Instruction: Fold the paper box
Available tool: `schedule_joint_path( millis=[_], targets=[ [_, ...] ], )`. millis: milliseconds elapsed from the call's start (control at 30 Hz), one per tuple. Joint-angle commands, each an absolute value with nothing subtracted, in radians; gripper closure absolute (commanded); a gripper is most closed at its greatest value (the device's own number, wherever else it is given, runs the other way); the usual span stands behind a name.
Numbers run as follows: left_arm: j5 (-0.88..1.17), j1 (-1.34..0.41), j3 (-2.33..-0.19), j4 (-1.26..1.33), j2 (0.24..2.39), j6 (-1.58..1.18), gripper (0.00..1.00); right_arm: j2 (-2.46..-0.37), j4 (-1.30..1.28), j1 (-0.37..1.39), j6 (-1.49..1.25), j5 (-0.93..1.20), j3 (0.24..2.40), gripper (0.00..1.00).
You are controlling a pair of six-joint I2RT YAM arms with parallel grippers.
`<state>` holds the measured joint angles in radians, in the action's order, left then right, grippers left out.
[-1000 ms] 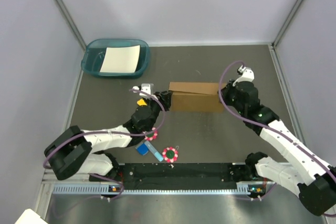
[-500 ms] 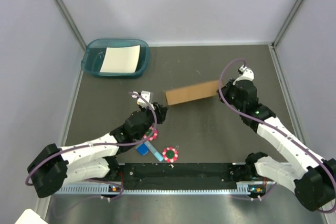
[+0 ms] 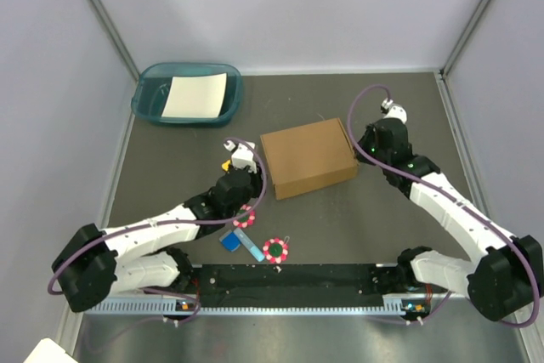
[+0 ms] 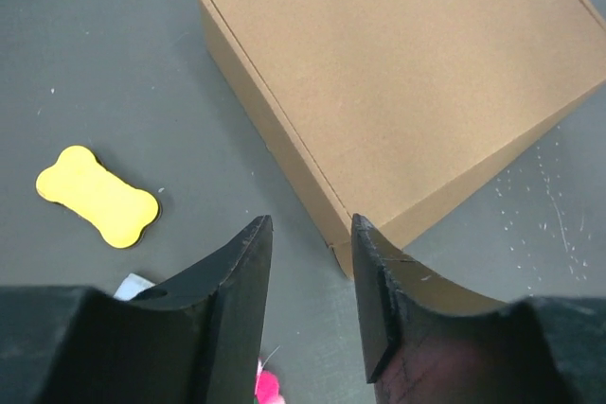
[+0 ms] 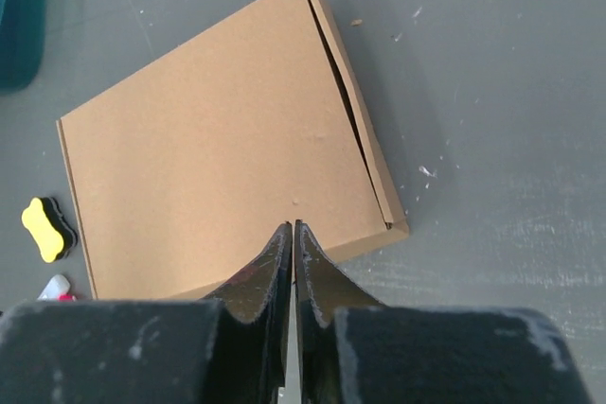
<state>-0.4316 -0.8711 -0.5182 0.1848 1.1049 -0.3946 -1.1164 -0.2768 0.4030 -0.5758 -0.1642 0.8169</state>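
Note:
The paper box [image 3: 308, 157] is a brown cardboard box, folded shut and lying flat on the dark table; it also fills the left wrist view [image 4: 398, 92] and the right wrist view [image 5: 218, 139]. My left gripper [image 4: 308, 221] is open with nothing between its fingers. It sits just short of the box's near left corner [image 3: 255, 176]. My right gripper [image 5: 294, 225] is shut, holding nothing, its tips over the box's top close to the right edge [image 3: 359, 152]. A side flap seam gapes slightly along that edge.
A teal tray [image 3: 150, 101] holding a white sheet [image 3: 195, 95] stands at the back left. A yellow bone-shaped piece [image 4: 97, 196] lies left of the box. Pink flower-shaped rings [image 3: 274, 250] and a blue item [image 3: 229, 242] lie near the black rail [image 3: 289, 282].
The box stood on edge with the left gripper at its left end; it tipped and now lies flat. The left gripper drew back and opened slightly. The right gripper stayed shut.

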Motion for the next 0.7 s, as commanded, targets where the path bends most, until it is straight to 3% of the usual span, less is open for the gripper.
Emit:
schedule_joint_path(
  millis=[0, 67, 200, 300, 667],
  targets=[
    [-0.48, -0.867, -0.537, 0.175, 1.112, -0.431, 0.5, -1.118, -0.276, 0.397, -0.557, -0.199, 0.842, 0.93],
    [-0.503, -0.865, -0.537, 0.175, 1.117, -0.457, 0.4, -1.127, -0.275, 0.387, -0.564, -0.199, 0.828, 0.89],
    [-0.497, -0.854, -0.535, 0.181, 1.135, -0.497, 0.28, -1.173, -0.264, 0.354, -0.58, -0.157, 0.798, 0.61],
    [-0.462, -0.824, -0.5, 0.225, 1.138, -0.564, 0.19, -1.224, -0.23, 0.331, -0.598, -0.132, 0.776, 0.48],
    [-0.324, -0.758, -0.419, 0.44, 1.199, -0.635, 0.16, -1.311, -0.1, 0.307, -0.626, -0.083, 0.724, 0.46]
  ],
)
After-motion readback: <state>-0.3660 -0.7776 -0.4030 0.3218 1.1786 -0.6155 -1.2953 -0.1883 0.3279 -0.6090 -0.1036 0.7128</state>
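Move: The closed box lies with its middle some 13 cm to the right of the left hand, 7 cm farther out and 9 cm below; from the right hand it is about 12 cm to the left, 2 cm ahead and 13 cm down. The yellow bone lies 9 cm left of the left hand and 6 cm ahead, the flower ring 4 cm left and 8 cm back, both roughly 12 cm below. Both hands open their fingers and sink towards the box's near corners, right about 9 cm, left about 4. ##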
